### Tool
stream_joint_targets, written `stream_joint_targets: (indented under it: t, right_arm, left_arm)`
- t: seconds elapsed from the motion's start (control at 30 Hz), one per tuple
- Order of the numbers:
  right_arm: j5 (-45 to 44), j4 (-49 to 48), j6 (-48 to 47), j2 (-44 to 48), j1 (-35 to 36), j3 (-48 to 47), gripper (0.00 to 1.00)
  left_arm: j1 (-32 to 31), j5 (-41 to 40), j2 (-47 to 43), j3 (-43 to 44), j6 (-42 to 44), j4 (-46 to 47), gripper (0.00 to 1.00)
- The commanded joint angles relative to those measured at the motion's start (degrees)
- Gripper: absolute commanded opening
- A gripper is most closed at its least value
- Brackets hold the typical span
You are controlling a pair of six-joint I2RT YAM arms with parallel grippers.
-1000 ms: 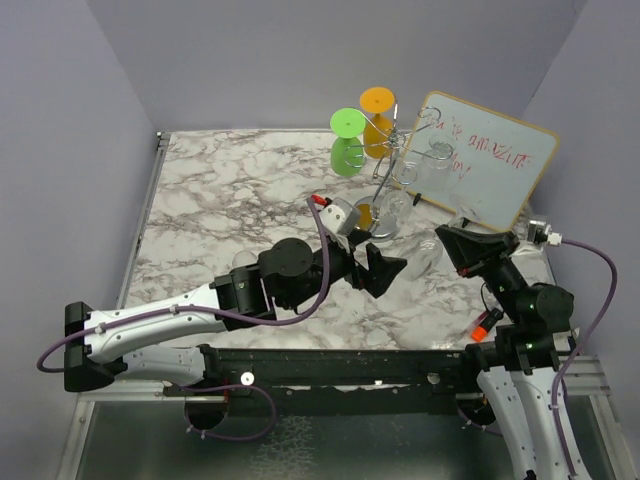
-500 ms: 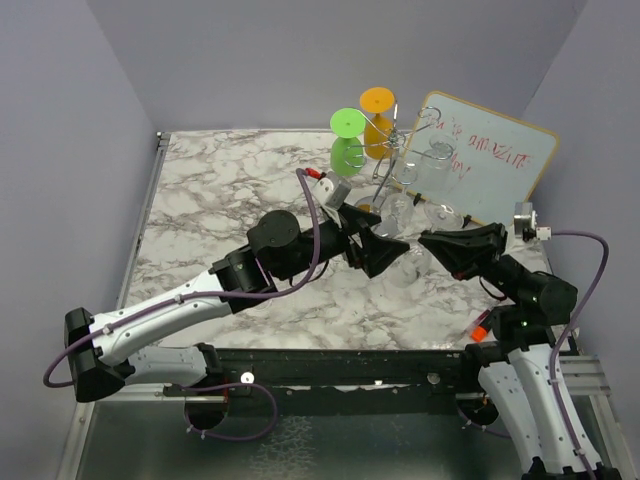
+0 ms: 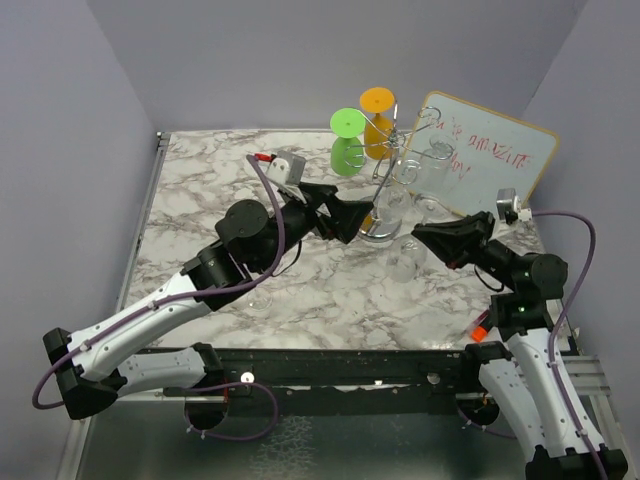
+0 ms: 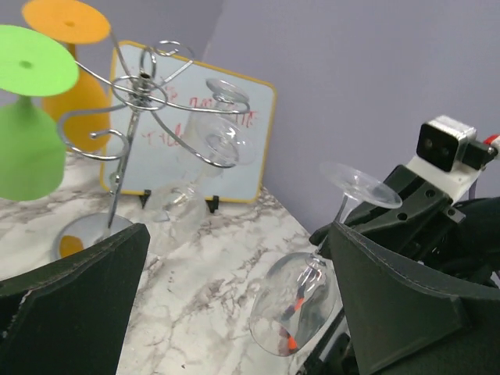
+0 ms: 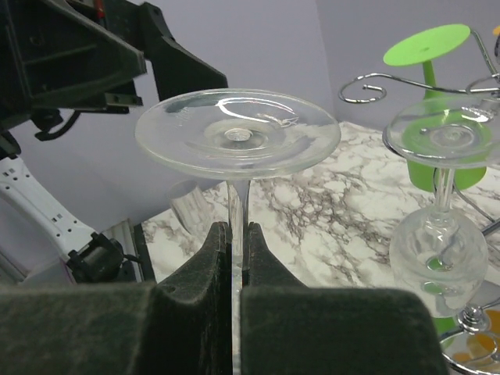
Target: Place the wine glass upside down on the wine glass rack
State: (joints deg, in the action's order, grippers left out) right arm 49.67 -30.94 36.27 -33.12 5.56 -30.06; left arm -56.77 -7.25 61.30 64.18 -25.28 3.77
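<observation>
My right gripper is shut on the thin stem of a clear wine glass. The glass hangs upside down, foot up and bowl below the fingers. In the top view the wine glass hangs just right of and nearer than the round base of the wine glass rack. The chrome rack has curled arms on top. My left gripper is wide open and empty just left of that base, and its fingers frame the scene.
On the rack hang a green glass, an orange glass and a clear glass. A white board with red writing leans behind it. Another clear glass stands on the marble table near the left arm.
My left gripper, still open, has drawn back and left from beside the glass to the rack's left side. The right gripper has carried the glass slightly left toward the rack.
</observation>
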Motion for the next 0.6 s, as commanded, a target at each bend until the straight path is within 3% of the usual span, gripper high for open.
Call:
stream_joint_targets:
  t: [0.0, 0.33, 0.43, 0.57]
  right_arm:
    - [-1.0, 3.3, -4.1, -1.1, 0.2, -2.9, 0.01]
    - [-3.6, -1.2, -1.1, -3.9, 2.7, -3.9, 0.01]
    - [-6.9, 0.6, -3.5, -5.6, 6.8, -5.9, 0.01]
    - [-14.7, 8.2, -12.3, -9.3, 16.2, -10.9, 0.01]
  left_arm:
    - [0.3, -12.6, -2.5, 1.6, 1.6, -3.7, 0.98]
    - [0.9, -25.3, -3.3, 3.1, 1.5, -8.8, 0.98]
    - [1.1, -34.5, -2.2, 4.9, 0.6, -13.4, 0.99]
    - [1.5, -37.9, -0.8, 6.8, 2.2, -16.3, 0.99]
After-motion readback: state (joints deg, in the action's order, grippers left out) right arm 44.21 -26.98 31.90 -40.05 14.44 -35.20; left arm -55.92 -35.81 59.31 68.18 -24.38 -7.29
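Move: Ahead and to the left of the right hand, which already holds a wine glass foot-up by its stem, the rack's empty front-left hook is about 13 cm out, 12 cm left and 3 cm higher. The clear glass on the front hook hangs about 10 cm ahead and 3 cm left, the green glass some 20 ahead and 13 left. From the empty left hand, that hook is about 12 cm ahead and 1 cm left. Keeping its grip on the stem, the right hand eases forward and down a little over 1 cm, then swings left some 3 cm while rising about 2 cm, carrying the upside-down glass across the rack's front towards the empty front-left hook. The left hand, still wide open, clears off about 10 cm to the left and forward, away from that glass, turning some 30 degrees counter-clockwise. ##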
